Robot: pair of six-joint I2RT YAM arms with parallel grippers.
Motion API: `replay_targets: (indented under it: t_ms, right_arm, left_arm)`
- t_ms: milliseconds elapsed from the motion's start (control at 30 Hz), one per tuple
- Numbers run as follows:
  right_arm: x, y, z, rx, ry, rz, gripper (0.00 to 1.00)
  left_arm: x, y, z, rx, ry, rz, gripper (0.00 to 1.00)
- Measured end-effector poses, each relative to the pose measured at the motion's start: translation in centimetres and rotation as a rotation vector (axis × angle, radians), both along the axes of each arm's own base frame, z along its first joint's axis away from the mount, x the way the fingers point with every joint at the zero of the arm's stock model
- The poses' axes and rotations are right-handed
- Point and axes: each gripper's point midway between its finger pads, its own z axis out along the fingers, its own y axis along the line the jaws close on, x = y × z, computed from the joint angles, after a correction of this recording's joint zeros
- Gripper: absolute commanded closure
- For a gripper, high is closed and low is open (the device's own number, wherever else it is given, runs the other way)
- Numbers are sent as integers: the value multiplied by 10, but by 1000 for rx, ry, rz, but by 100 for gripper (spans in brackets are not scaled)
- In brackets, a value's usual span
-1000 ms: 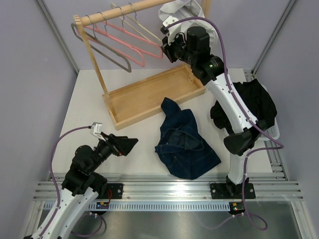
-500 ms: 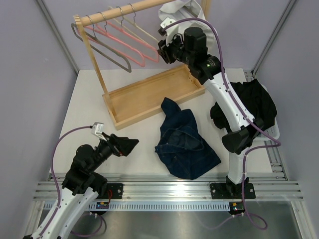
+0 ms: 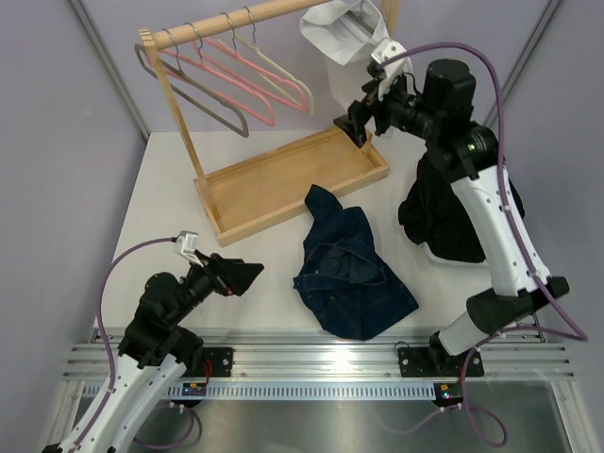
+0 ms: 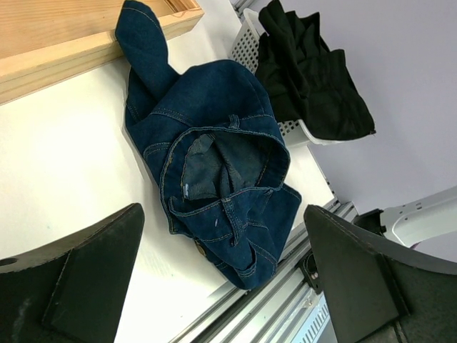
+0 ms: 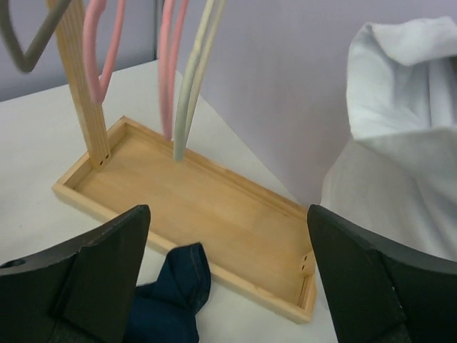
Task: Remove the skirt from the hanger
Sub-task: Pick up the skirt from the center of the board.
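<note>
A dark blue denim skirt (image 3: 349, 274) lies crumpled on the white table, off any hanger; it also shows in the left wrist view (image 4: 214, 164) and its tip in the right wrist view (image 5: 168, 300). Bare pink (image 3: 241, 80), beige (image 3: 274, 66) and grey (image 3: 193, 94) hangers hang on the wooden rail (image 3: 236, 19). My right gripper (image 3: 363, 113) (image 5: 227, 214) is open and holds nothing, over the right end of the wooden base tray (image 3: 283, 179), right of the hangers. My left gripper (image 3: 241, 274) (image 4: 223, 214) stands open near the front left, pointing at the skirt.
A white garment (image 3: 344, 33) (image 5: 400, 143) hangs at the rail's right end, close to my right gripper. A black garment (image 3: 472, 203) (image 4: 314, 78) is draped over a white basket (image 4: 250, 50) at the table's right edge. The rack's upright post (image 3: 175, 113) stands at left.
My right gripper opened, pulled away from the hanger ends and swung to the right. The left arm and the skirt have not moved.
</note>
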Motion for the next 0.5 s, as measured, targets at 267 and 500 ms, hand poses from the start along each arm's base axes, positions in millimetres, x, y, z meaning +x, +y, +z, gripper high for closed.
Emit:
replay_targets:
  t_ms: [267,500]
  right_arm:
    - [-99,-17,-102,-82,191,278,0]
    - [-147,-12,-231,-182,507,425,1]
  left_arm:
    - [1,0,-3,22,-6,-4,1]
    - [4,-2,-11,48,24,-7,1]
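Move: The denim skirt lies crumpled on the board about 19 cm back from the right hand, level with it sideways and roughly 46 cm below. The rack's wooden tray is about 13 cm to that hand's left, 1 cm farther out and equally far down; the basket with the black clothes is some 32 cm to its right, 6 cm back and 42 cm below. From the left hand the skirt is about 23 cm to the right, 3 cm ahead and 20 cm below. Towards the denim skirt on the board the right hand swoops down from the rack, sinking about 23 cm while drawing back some 15 cm, first mostly backward, then ever more steeply down. The wrist tips the fingers down about 30 degrees and swings them counter-clockwise as they come over the skirt, wide open and not yet touching it. ##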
